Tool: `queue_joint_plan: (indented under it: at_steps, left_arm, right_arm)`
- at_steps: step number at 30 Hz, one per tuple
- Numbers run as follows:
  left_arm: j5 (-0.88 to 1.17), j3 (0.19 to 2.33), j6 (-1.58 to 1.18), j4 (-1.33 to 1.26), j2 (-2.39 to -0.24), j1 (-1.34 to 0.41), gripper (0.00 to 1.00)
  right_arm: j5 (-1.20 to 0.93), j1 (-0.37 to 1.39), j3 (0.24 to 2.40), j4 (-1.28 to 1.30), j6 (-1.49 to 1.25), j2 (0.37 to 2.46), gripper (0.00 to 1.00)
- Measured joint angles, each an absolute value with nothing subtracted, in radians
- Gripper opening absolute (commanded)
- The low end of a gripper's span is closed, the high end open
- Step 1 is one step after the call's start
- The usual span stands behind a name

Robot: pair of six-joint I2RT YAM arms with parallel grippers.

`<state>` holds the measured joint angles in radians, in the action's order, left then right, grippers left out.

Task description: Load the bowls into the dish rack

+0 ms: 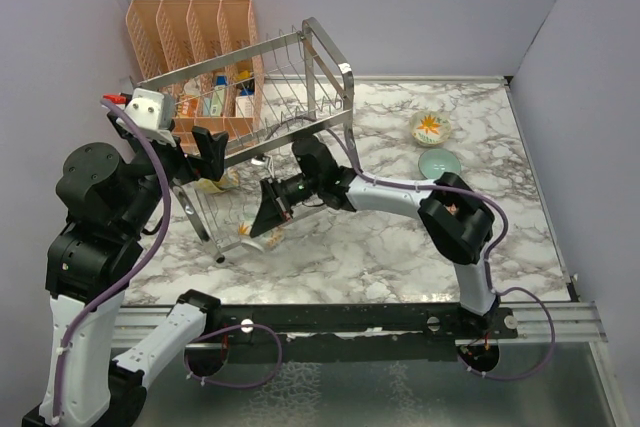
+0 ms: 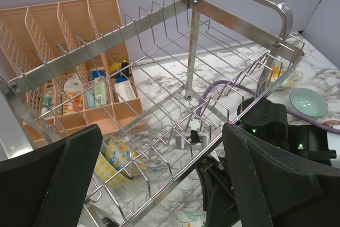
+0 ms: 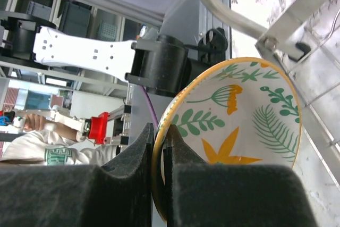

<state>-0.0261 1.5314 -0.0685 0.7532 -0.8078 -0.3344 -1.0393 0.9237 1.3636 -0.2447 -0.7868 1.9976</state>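
My right gripper [image 3: 159,132] is shut on the yellow rim of the green-leaf bowl [image 3: 239,115], which it holds on edge. From above, that gripper [image 1: 263,217] and bowl [image 1: 252,238] sit low at the front of the chrome dish rack [image 1: 205,71]. My left gripper [image 1: 212,147] is at the rack's near side, open, and the rack's lower rail [image 2: 175,155] runs beyond its wide-apart fingers [image 2: 69,163]. A blue-yellow bowl [image 2: 114,160] lies under the rack wires. An orange-flower bowl [image 1: 430,128] and a teal bowl [image 1: 439,163] rest on the marble to the right.
A peach plastic organizer [image 1: 190,32] holding small items stands against the back wall behind the rack. The rack's tall end frame [image 1: 340,82] faces the right side of the table. Purple walls close in the left, back and right.
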Motion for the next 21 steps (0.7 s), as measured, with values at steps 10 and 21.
queue_joint_plan:
  at_steps: [10,21]
  left_arm:
    - [-0.026,1.530,-0.052,0.752,-0.800,-0.334,0.99]
    - [-0.028,1.518,-0.039,0.749,-0.767,-0.362,0.99]
  right_arm:
    - [-1.020,0.875,1.610,-0.258,-0.802,2.169,0.01]
    - [-0.979,0.852,1.798,-0.239,-0.804,2.329,0.01]
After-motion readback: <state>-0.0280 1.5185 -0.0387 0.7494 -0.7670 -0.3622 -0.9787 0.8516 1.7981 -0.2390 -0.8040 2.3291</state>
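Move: Ahead and to the left of the right hand, which already holds the leaf-and-flower bowl by its rim, are the lower rack's free slots, about 11 cm forward, 6 cm left and 4 cm below. The blue-rimmed bowl stands just beyond them, some 13 cm forward and 9 cm left of the hand. The rack's front left leg is about 10 cm left and 2 cm back. From the idle left hand, the slots lie some 5 cm forward, straight below by about 31 cm. Reaching in under the rack's upper tier, the right hand carries the pinched bowl about 10 cm forward and 6 cm left towards the free slots beside the blue-rimmed bowl. It rises slightly at first, then dips some 3 cm, while the wrist turns a little clockwise; the fingers keep their grip on the rim. ##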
